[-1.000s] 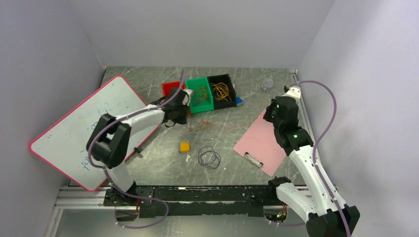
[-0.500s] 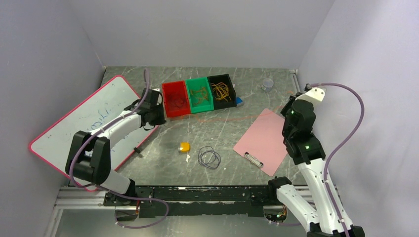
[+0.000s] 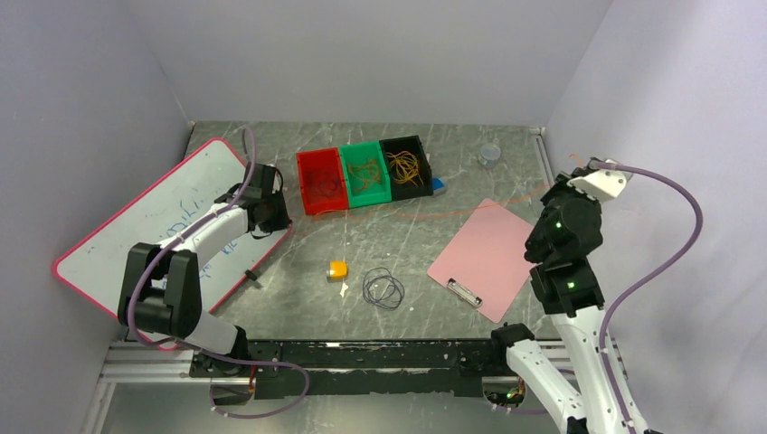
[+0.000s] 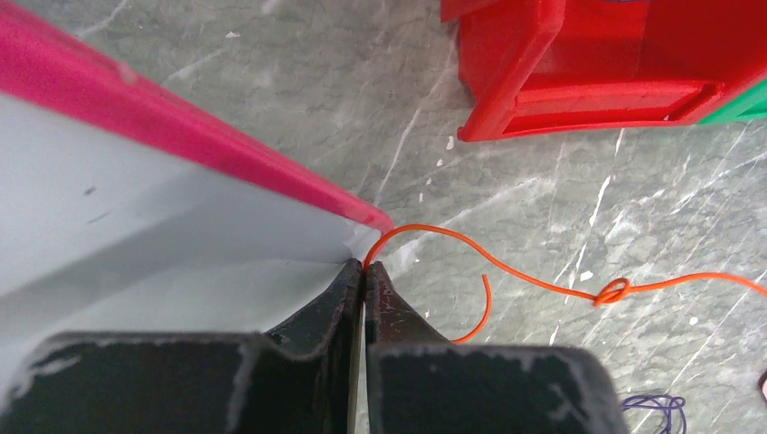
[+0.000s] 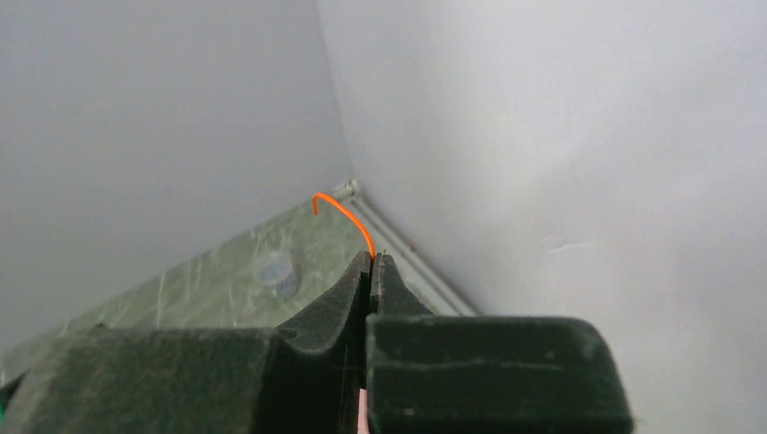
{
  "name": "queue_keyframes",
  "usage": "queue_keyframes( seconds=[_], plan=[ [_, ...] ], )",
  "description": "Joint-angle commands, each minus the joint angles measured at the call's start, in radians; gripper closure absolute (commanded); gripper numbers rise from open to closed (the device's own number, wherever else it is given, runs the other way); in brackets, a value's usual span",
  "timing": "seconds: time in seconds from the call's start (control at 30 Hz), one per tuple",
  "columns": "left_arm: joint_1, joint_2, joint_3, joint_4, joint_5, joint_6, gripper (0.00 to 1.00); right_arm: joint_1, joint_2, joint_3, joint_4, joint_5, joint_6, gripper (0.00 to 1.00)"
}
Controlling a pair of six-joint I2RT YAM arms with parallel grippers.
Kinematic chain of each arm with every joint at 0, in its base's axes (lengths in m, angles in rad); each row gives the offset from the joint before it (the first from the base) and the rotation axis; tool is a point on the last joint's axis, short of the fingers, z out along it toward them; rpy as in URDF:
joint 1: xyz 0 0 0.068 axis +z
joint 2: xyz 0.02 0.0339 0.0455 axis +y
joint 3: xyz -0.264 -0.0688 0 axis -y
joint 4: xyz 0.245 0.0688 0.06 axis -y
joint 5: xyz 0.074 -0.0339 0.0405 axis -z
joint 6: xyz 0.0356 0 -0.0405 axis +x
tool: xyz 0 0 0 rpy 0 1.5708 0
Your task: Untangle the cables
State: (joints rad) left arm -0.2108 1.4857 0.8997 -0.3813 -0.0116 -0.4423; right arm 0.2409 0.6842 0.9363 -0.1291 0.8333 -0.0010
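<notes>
A thin orange cable runs stretched across the table between both grippers. My left gripper is shut on its left end at the whiteboard's corner; the left wrist view shows the cable leaving the shut tips, with a small knot further along. My right gripper is raised near the right wall and shut on the other end. In the right wrist view a short orange tail curls above the tips. More cables lie in the green bin and black bin. A dark loop lies on the table.
A pink-framed whiteboard lies at the left, under my left gripper. A red bin stands beside the green one. A pink clipboard lies right of centre, a yellow block near the middle, and a small clear cup at the back right.
My left gripper moved left from the bins to the whiteboard's corner. My right gripper moved right and up toward the wall. The orange cable drew out straight between them.
</notes>
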Motion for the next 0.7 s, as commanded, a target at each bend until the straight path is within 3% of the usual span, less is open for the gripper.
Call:
queue_keyframes(
  seconds=[0.0, 0.2, 0.67],
  plan=[
    [0.013, 0.013, -0.004, -0.003, 0.023, -0.006, 0.93, -0.010, -0.024, 0.024, 0.213, 0.095, -0.165, 1.00],
    [0.013, 0.019, 0.001, 0.002, 0.046, 0.002, 0.93, -0.009, -0.019, 0.115, 0.200, 0.044, -0.189, 1.00],
    [-0.019, -0.098, 0.021, -0.006, 0.055, 0.061, 0.93, -0.009, 0.044, 0.190, -0.091, -0.373, 0.005, 1.00]
  ],
)
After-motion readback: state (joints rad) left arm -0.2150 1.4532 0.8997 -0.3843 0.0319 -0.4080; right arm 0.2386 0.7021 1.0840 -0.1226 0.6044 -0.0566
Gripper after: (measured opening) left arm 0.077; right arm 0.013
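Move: Both hands already hold the orange cable. Its small knot-like loop lies about 12 cm to the left hand's right, level ahead and slightly lower; the red bin is 13 cm ahead and 9 cm right, the yellow block 12 cm back and 13 cm right, both about 5 cm down. From the raised right hand the loop is roughly 48 cm left, 8 cm ahead and 34 cm below; the pink clipboard lies 9 cm left, 2 cm back and 37 cm down. Upward first goes the right hand, about 8 cm and drawing back some 2.5 cm as its fingers tip up; then it swings left and forward again, sinking slightly and turning counter-clockwise, its closed fingers keeping their pinch on the orange cable's end. The left hand keeps its own pinch by the whiteboard's corner, almost still, rising only slightly at the end. ##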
